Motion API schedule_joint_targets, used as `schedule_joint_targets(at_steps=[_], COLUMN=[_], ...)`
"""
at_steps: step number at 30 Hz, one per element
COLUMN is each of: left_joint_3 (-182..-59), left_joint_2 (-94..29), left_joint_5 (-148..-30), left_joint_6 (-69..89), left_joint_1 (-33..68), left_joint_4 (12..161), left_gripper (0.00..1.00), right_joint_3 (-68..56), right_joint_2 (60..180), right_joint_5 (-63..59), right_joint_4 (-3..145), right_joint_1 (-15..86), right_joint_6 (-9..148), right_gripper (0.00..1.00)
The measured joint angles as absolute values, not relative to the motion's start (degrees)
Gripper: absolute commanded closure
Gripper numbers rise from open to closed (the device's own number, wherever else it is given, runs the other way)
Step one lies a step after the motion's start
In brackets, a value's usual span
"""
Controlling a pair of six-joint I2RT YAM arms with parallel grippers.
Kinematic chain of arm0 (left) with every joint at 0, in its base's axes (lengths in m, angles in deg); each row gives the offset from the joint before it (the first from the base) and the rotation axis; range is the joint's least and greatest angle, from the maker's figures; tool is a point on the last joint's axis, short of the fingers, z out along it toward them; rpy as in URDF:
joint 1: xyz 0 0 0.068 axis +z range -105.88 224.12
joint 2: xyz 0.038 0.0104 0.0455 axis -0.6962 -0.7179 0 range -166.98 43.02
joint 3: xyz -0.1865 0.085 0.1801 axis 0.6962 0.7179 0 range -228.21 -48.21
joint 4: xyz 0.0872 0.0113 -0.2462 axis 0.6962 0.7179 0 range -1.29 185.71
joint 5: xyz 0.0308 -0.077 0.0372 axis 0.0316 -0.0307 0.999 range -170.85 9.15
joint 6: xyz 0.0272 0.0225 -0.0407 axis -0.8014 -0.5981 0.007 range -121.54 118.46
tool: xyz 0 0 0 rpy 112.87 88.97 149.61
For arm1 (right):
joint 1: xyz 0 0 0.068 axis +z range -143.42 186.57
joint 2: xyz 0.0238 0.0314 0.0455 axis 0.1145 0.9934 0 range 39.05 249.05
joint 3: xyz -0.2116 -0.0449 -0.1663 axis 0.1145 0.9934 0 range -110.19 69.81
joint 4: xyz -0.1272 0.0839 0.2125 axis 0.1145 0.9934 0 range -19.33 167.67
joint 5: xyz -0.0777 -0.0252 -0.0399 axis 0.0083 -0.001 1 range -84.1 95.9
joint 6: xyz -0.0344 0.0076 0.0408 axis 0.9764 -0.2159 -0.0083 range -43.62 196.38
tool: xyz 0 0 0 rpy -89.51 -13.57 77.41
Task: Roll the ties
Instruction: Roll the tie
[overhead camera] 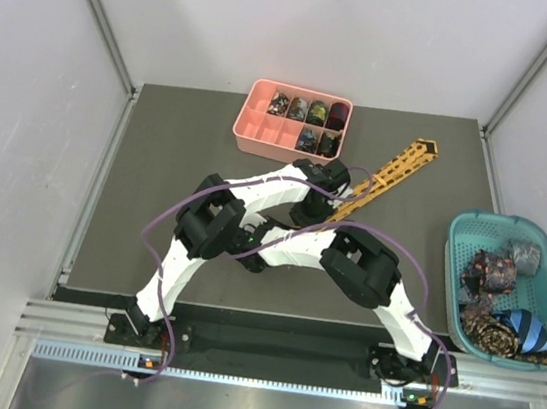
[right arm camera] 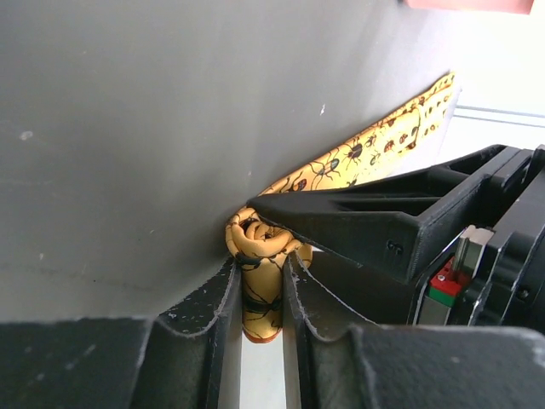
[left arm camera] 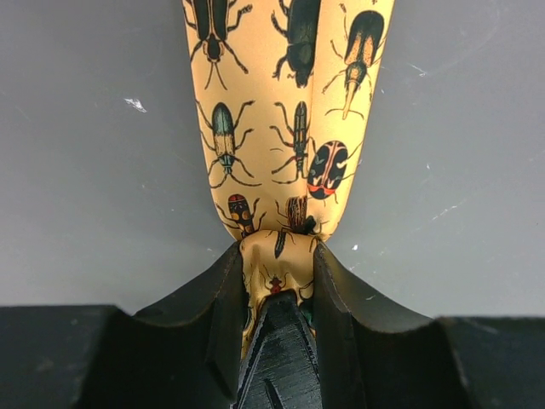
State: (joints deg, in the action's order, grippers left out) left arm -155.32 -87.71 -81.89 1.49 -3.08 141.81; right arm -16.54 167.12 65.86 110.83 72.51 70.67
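One of the ties, a golden-yellow one (overhead camera: 399,171) printed with dark beetles, lies stretched toward the table's back right. Its near end is rolled into a small coil (right arm camera: 255,243). My left gripper (left arm camera: 277,256) is shut on that coil, and the flat length of the tie (left arm camera: 289,102) runs away from it over the grey table. My right gripper (right arm camera: 260,264) is shut on the same coil from the side, both fingers pressed against the fabric. One left finger (right arm camera: 366,226) crosses just beyond it. From above, the left gripper (overhead camera: 340,193) and right gripper (overhead camera: 328,212) meet mid-table.
A pink compartment tray (overhead camera: 263,128) stands at the back centre with rolled ties (overhead camera: 311,114) in several cells. A teal basket (overhead camera: 460,257) at the right edge holds several loose dark and blue ties (overhead camera: 500,320). Both forearms cross over the table's middle.
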Motion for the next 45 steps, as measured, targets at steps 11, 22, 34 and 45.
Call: schedule_joint_targets(at_steps=[11,22,34,45], left_joint_3=[-151.91,-126.84,-103.89,-92.59], left_joint_2=[-84.7,-58.01,-42.49,-37.29], left_joint_5=[-84.68,-88.9,-95.07,-95.7], left_joint_6=[2.75,14.03,30.66,34.97], left_joint_1=[-2.8,8.9,27.08,30.86], left_joint_4=[139.08,118.23,97.2,90.1], left_gripper=[0.23,0.01,0.01,0.01], right_joint_3=[-18.51,-15.12,-4.74,2.61], right_joint_2=[167.16,162.75,148.08,141.94], right_joint_5=[62.74,56.18,31.92,5.67], right_joint_4=[114.59,110.92,101.32,91.99], right_joint_1=[71.57,70.3,64.92,53.69], right_joint_6=[67.72,68.85,70.93,70.03], right_gripper=[1.0,1.0,1.0,1.0])
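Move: Both hands grip the tie at its rolled end: the roll's middle is right between the right hand's fingers, and about 1 cm back and 1 cm left of the left hand point, level with it. From the left hand, the tie's unrolled far end lies some 22 cm ahead and 25 cm right, flat on the table; the pink box is about 22 cm ahead and 7 cm left. Left lets go and swings 19 cm left, rising; right keeps pinching the roll, turning some 60 degrees downward. ##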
